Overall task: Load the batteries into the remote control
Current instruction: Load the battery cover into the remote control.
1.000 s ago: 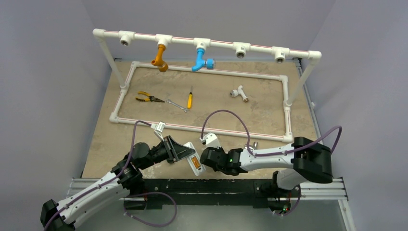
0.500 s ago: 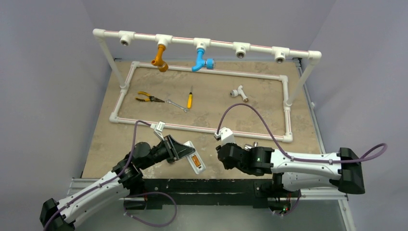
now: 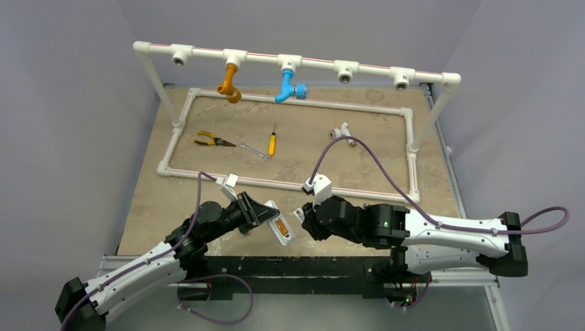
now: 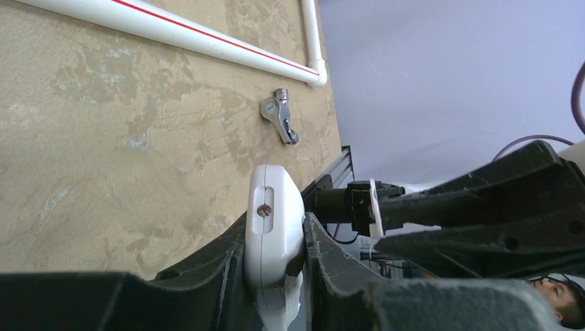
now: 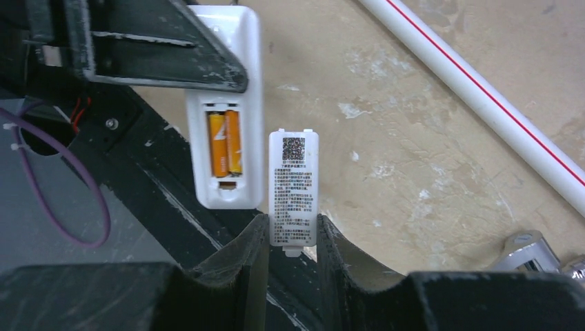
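Observation:
My left gripper (image 3: 268, 215) is shut on the white remote control (image 3: 278, 227) and holds it above the table's near edge, back side up. In the right wrist view the remote (image 5: 224, 110) has its bay open, with two orange batteries (image 5: 224, 143) lying side by side in it. My right gripper (image 5: 293, 231) is shut on the white battery cover (image 5: 293, 186), printed with a QR code and text, just right of the remote and not touching it. In the left wrist view the remote (image 4: 274, 227) sits edge-on between my left fingers, with the cover (image 4: 376, 210) beyond it.
A white pipe frame (image 3: 290, 185) lies on the tan table, with an orange tap (image 3: 231, 83) and a blue tap (image 3: 288, 84) on the raised bar. Pliers (image 3: 209, 141), a wrench (image 3: 254, 150), a yellow screwdriver (image 3: 272, 143) and a white fitting (image 3: 341, 131) lie inside. A small metal part (image 4: 279, 118) lies near the frame corner.
My right gripper drew back to the right from the remote, then came left again to just beside it. My left gripper kept hold of the remote and shifted slightly.

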Controlling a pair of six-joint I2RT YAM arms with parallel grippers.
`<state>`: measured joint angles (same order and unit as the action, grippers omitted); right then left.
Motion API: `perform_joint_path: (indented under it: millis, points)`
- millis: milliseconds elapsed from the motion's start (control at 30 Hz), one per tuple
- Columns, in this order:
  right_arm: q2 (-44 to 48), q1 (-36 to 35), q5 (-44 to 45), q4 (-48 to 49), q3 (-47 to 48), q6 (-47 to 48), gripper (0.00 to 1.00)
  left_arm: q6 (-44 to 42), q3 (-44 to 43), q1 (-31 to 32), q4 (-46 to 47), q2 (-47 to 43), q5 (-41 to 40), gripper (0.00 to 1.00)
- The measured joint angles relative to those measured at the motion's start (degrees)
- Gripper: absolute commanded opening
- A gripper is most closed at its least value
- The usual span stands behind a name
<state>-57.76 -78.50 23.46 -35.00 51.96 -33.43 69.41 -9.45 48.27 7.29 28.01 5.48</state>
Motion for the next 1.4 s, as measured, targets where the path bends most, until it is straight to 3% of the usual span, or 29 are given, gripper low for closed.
perform_joint_path:
  millis: [367,833,1400]
  points:
    - [-8.6,-3.6,-4.3,2.7,4.7,0.9,0.18,0.5,0.0,0.0,1.4,0.2,-1.2,0.00]
    - [-9.4,-3.6,-4.9,4.7,5.7,1.2,0.18,0.1,0.0,0.0,8.9,1.4,2.8,0.00]
    - [-9.2,-3.6,-2.7,4.3,6.1,1.4,0.17,0.0,0.8,0.0,8.8,0.9,3.0,0.00]
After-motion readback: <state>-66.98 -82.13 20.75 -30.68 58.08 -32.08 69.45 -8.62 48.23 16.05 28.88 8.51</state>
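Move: The open battery compartment in the remote control, where the held cover is to go, lies about 7 cm left of the right hand, 1 cm back and 4 cm lower. The near rail of the white pipe frame runs some 17 cm straight ahead of that hand and 15 cm below; the chrome faucet lies about 16 cm right, 7 cm ahead, on the table. From the left hand, already gripping the remote, the compartment is roughly 5 cm back, 2 cm right and slightly lower. Swing the right hand, battery cover still pinched in its fingers, about 5 cm left and 2 cm back until the cover hangs over the battery compartment, turning it just under 10 degrees counter-clockwise. Meanwhile raise the left hand, remote firmly kept in its grip, a net 2.5 cm and ease it 1 cm right, tipping its fingertips up slightly. Open neither gripper. ##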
